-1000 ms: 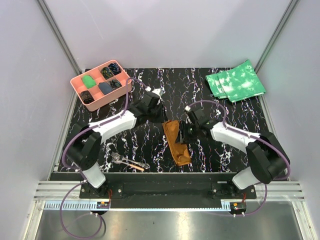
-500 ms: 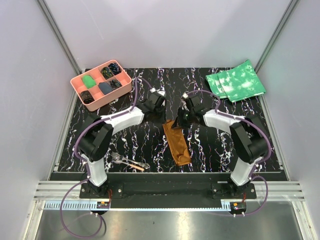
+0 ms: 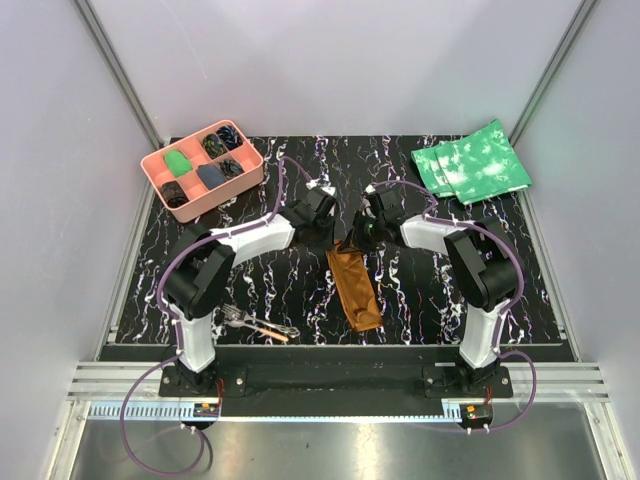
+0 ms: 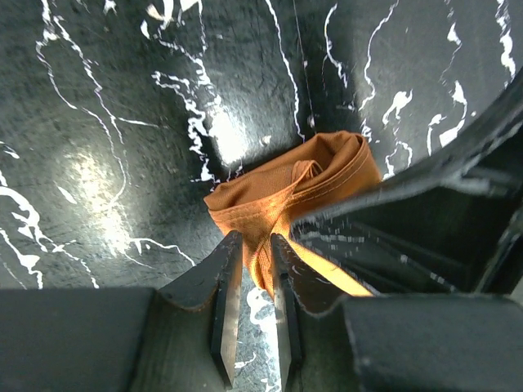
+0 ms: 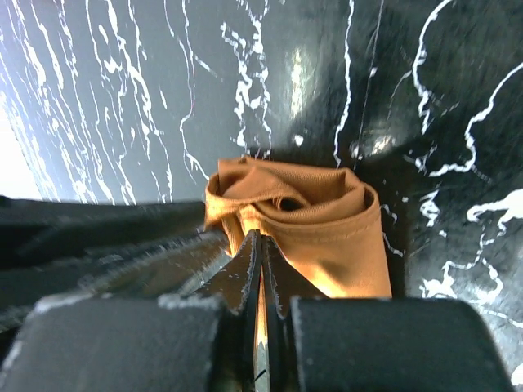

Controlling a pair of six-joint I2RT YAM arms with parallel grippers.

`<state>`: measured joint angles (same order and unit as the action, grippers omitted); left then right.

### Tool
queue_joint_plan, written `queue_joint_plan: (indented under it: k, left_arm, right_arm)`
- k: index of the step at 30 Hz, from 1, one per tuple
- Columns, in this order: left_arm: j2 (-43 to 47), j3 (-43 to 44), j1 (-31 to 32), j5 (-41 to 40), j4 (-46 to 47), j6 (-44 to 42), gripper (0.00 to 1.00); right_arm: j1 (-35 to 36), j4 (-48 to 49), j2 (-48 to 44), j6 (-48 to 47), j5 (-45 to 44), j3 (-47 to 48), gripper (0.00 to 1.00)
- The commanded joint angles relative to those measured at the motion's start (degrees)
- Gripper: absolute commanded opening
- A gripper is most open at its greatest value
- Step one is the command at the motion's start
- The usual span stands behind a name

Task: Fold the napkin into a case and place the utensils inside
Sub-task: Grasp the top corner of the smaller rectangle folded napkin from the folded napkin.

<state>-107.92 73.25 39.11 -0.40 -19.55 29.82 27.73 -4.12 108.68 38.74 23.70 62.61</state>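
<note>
The rust-brown napkin lies folded as a narrow oblong case [image 3: 354, 290] at the table's centre, its long axis running near to far. Both grippers meet at its far end. My left gripper [image 3: 337, 238] pinches a fold at the case's left corner [image 4: 302, 175]; cloth sits between its fingertips [image 4: 255, 241], with a slim gap behind. My right gripper [image 3: 361, 237] is shut tight on a thin layer of the case's open end [image 5: 327, 220], its fingertips [image 5: 261, 238] nearly touching. The end is bunched up and gapes open. The utensils, a silver fork [image 3: 235, 316] and a slim orange-ended piece [image 3: 272, 332], lie at the near left.
A pink compartment tray [image 3: 216, 199] with small items stands at the far left. Green mottled cloths [image 3: 470, 163] lie at the far right. The table top is black marbled, with grey walls around.
My right gripper has moved from the case's middle up to its far end. My left gripper has come down at the same end and now has cloth between its fingers.
</note>
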Motion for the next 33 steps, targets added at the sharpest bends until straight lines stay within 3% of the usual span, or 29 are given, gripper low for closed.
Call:
queue_joint_plan:
  k: [1, 15, 27, 33]
  left_arm:
    - [-0.5, 2.2, 0.3, -1.6, 1.3, -0.6, 0.23]
    - [-1.1, 2.9, 0.6, -2.8, 1.3, -1.0, 0.00]
    - [-0.6, 4.1, 2.5, -1.9, -1.5, 1.6, 0.00]
    - [-2.9, 6.0, 1.5, 3.4, -1.6, 1.0, 0.00]
  right_arm:
    - [-0.6, 2.7, 1.6, 1.0, 2.0, 2.9, 0.03]
    - [-0.5, 7.0, 4.4, 3.4, 5.4, 3.9, 0.02]
    - [-0.5, 15.8, 9.0, 10.1, 9.8, 1.3, 0.02]
    - [-2.0, 16.7, 10.1, 10.1, 12.8, 0.2, 0.02]
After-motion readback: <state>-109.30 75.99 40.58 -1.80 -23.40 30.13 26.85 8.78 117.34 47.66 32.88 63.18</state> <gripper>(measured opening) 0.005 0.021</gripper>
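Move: The left hand's parted fingers already stand around the napkin's upper left corner, which lies about 1 cm below that hand point and level with it otherwise. The napkin's lower end is some 17 cm back and 7 cm to the right of the left hand; the utensils are about 17 cm back and 16 cm to its left. From the right hand, whose nearly shut fingertips are on the napkin's upper end, the corner is about 3 cm to the left, straight across and 1 cm down. Staying almost in place, the left hand closes its fingers from about a quarter open to fully shut, pinching the napkin's upper left corner. Meanwhile the shut right fingers work left and down into the napkin's upper end, about 3 cm across and 2 cm lower, slightly forward too, rolling some 10 degrees so that hand's left side rises. ##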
